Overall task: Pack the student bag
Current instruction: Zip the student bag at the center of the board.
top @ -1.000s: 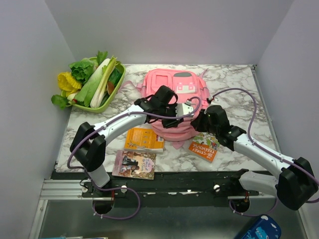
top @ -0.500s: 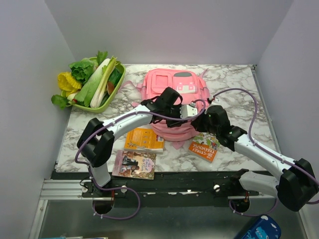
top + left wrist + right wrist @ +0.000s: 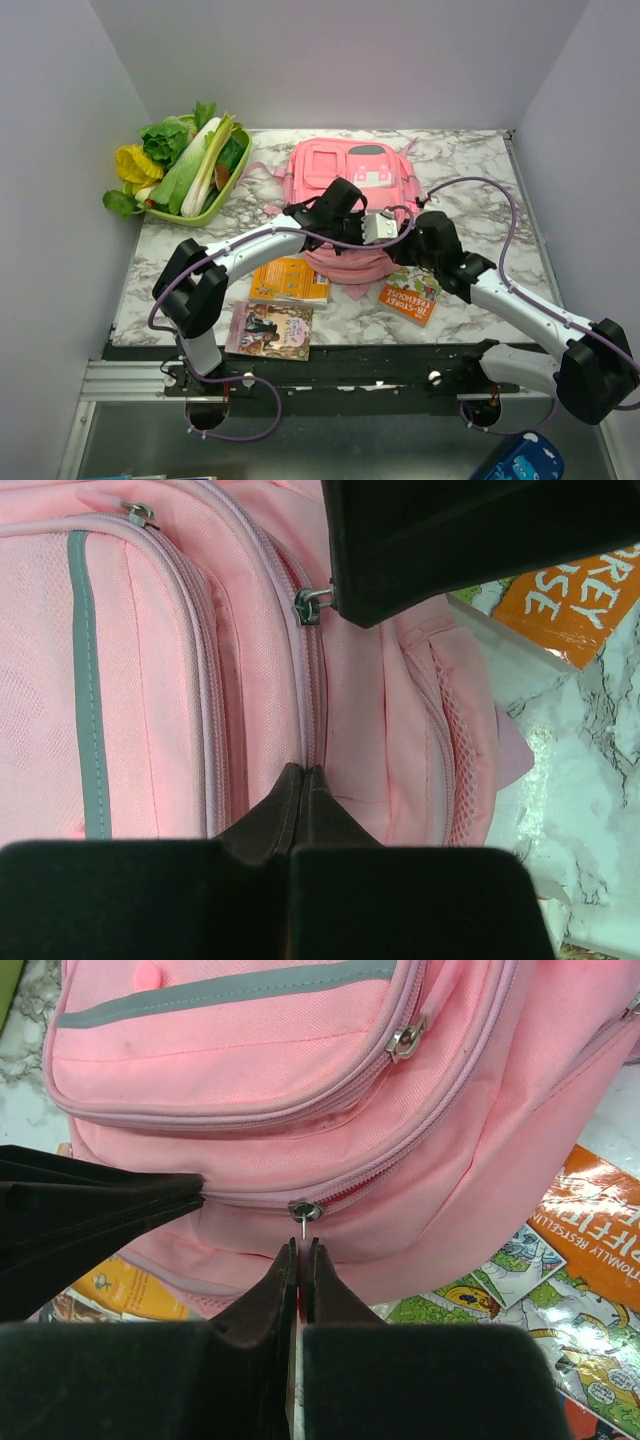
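The student bag (image 3: pixel 350 175) is a pink backpack lying flat at the back middle of the table. My right gripper (image 3: pixel 400 242) is at its near right edge, shut on the metal pull of a zipper slider (image 3: pixel 303 1209); its tip (image 3: pixel 301 1245) shows just below the slider. My left gripper (image 3: pixel 348 218) lies on the bag's near part, jaws pressed together on the fabric at the zipper seam (image 3: pixel 303 772). Its tip touches the bag left of the slider (image 3: pixel 190 1195). The grey strip (image 3: pixel 85 680) and a second slider (image 3: pixel 405 1040) show.
An orange book (image 3: pixel 290 280) and a dark-covered book (image 3: pixel 270 330) lie near the front left. An orange Treehouse book (image 3: pixel 410 297) lies under my right arm, partly under the bag. A green tray (image 3: pixel 215 205) of vegetables stands at the back left.
My left gripper has moved only slightly, staying close to my right gripper. The right gripper has stayed on the zipper pull, barely shifting.
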Controlling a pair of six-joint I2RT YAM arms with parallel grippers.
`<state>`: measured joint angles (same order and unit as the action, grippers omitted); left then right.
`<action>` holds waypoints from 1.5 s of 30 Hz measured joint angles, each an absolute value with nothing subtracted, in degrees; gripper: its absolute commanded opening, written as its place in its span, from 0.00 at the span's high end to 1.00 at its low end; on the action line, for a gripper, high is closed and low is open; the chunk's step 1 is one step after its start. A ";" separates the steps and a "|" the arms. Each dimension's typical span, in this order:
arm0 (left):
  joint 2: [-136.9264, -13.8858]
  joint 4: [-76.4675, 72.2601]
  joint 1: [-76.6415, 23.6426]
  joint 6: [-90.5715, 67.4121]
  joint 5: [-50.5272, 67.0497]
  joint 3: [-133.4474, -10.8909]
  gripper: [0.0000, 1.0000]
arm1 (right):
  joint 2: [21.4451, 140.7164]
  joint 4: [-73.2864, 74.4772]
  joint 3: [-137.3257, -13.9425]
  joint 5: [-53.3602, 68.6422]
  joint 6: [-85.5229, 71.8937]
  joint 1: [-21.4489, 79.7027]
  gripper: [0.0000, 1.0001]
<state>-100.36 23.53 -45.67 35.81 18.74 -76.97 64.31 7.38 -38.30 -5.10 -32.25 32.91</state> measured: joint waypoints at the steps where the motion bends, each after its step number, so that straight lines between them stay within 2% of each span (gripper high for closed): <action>1: -99.94 23.31 -45.71 36.14 18.61 -76.53 1.00 | 64.31 7.42 -38.35 -5.13 -32.05 32.53 0.99; 15: -93.60 24.82 -38.72 41.52 22.33 -72.20 1.00 | 67.37 7.49 -41.71 -2.31 -29.45 26.98 0.99; 23: -90.80 29.58 -30.70 43.64 19.42 -71.09 1.00 | 75.94 8.25 -45.43 -6.48 -26.04 22.85 0.99; 27: -89.34 31.00 -30.00 44.36 18.92 -70.00 1.00 | 80.34 8.40 -48.14 -7.53 -25.08 21.82 0.99; 30: -88.77 32.16 -30.15 44.18 19.14 -69.89 0.93 | 81.54 8.27 -49.34 -6.66 -24.88 21.74 0.99; 31: -88.62 32.49 -30.52 43.57 19.29 -69.91 0.83 | 81.49 8.08 -49.34 -5.96 -24.86 21.74 0.99; 34: -88.55 32.69 -32.14 42.19 19.59 -70.43 0.63 | 81.32 6.96 -48.88 -4.12 -24.93 21.58 0.99; 35: -88.55 32.49 -33.23 41.82 19.70 -70.70 0.61 | 81.25 6.59 -48.60 -3.46 -24.95 21.52 0.99; 39: -89.65 30.81 -38.94 40.40 19.99 -72.79 0.57 | 80.88 5.67 -47.57 -2.02 -25.04 21.52 0.99; 45: -96.79 27.86 -42.98 39.79 20.18 -78.63 0.60 | 79.94 5.61 -47.27 -0.62 -25.04 21.37 0.99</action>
<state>-96.79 27.86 -42.98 39.79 20.18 -78.63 79.94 5.61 -47.27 -0.62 -25.04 21.37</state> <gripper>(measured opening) 0.412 0.090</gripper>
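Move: The right hand already pinches the main zip's pull, with the front pocket's slider about 6 cm straight ahead and the Treehouse book some 9 cm back, 3 cm to the right and 9 cm lower. The left hand's shut fingers are at the zip track, the pull about 4 cm to their right and 1 cm ahead; the yellow book lies roughly 17 cm left of them, 6 cm back and 9 cm lower. Right hand draws the pull 8 cm forward-right; left leaves the track, sweeping 12 cm left, opens, comes back. ##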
